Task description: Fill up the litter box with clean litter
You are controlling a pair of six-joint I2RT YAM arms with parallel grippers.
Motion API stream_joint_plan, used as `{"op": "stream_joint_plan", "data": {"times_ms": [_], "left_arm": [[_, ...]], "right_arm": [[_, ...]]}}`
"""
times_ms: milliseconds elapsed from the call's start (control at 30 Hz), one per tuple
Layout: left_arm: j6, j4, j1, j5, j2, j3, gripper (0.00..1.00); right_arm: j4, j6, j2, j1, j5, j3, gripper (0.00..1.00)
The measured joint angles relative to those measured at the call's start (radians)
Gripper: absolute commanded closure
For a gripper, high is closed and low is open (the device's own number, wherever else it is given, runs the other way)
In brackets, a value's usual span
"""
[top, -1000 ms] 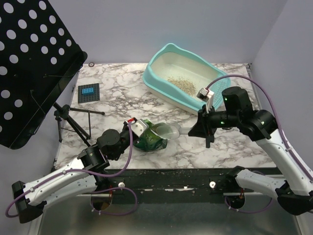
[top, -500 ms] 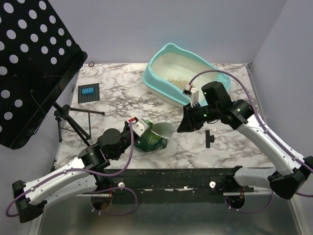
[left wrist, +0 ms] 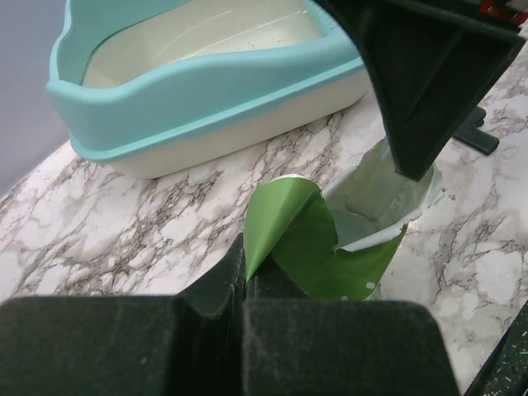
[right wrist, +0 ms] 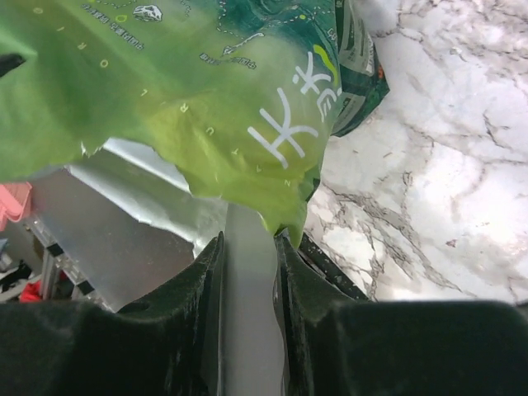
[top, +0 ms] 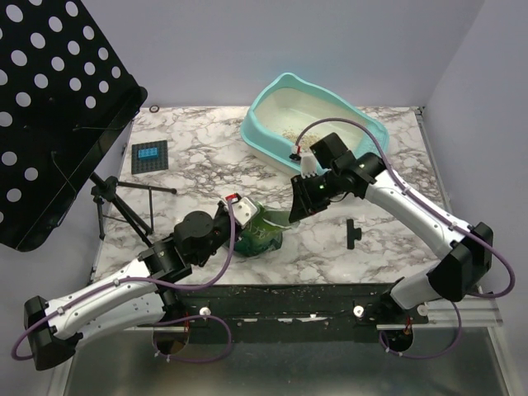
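The turquoise litter box [top: 363,125] stands at the back of the table, and its rim [left wrist: 206,103] fills the top of the left wrist view. A thin patch of clean litter [top: 286,130] lies on its cream floor. A crinkly green bag [top: 262,233] stands near the table's front, mouth open up and toward my right gripper. My left gripper [top: 241,208] is shut on the bag's folded edge [left wrist: 285,214]. Over the bag's mouth, my right gripper [top: 295,208] is shut on the clear scoop's handle [right wrist: 247,280]. The scoop's bowl is hidden inside the bag [right wrist: 206,91].
A small black part [top: 353,233] lies on the marble right of the bag. A black perforated stand [top: 49,107] on a tripod [top: 124,208] fills the left side. A dark tile with a blue patch [top: 149,155] lies beside it.
My right arm has swung left from beside the litter box to the bag, bringing the scoop into the bag's mouth. The left gripper has shifted slightly right, still gripping the bag.
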Motion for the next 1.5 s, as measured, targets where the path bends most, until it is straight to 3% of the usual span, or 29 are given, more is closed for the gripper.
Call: {"op": "stream_joint_plan", "data": {"times_ms": [267,600,800,1067,1267,1500], "left_arm": [[0.013,-0.004,-0.001,0.04,0.019,0.003,1.0],[0.053,-0.041,-0.008,0.082,0.013,0.002,1.0],[0.096,-0.057,-0.008,0.081,-0.005,0.002,1.0],[0.2,-0.089,-0.005,0.035,-0.106,-0.038,1.0],[0.267,-0.093,0.061,0.046,-0.096,-0.038,1.0],[0.294,-0.069,0.19,0.218,0.018,-0.009,1.0]], "right_arm": [[0.174,0.06,0.053,-0.028,-0.169,-0.124,1.0],[0.711,0.289,0.022,-0.039,-0.368,-0.456,1.0],[1.035,0.454,-0.019,-0.039,-0.385,-0.61,1.0],[1.45,0.692,0.086,-0.009,-0.359,-0.684,1.0],[1.601,0.792,0.167,0.047,-0.264,-0.669,1.0],[1.666,0.837,0.202,0.068,-0.201,-0.65,1.0]]}}
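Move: My right hand holds the scoop by its handle, blade already in the bag's mouth, whose middle lies about 8 cm to my left and some 5 cm below. From there the bag's body is roughly 12 cm left, 4 cm back and 12 cm down; the litter box is about 25 cm ahead and 3 cm right, 13 cm lower. From my left hand, which pinches the rim, the mouth is about 6 cm right, 1 cm ahead and 4 cm below. My right hand drives the scoop deeper into the bag's mouth, first sinking about 5 cm while moving left, then going on left at nearly level height, some 11 cm in all. As it goes, its fingers swing up from steeply down to almost level, pointing left. My left hand keeps pinching the rim, dips slightly back and right, then swings about 4 cm left and finally forward and down, rolling its left side up. ##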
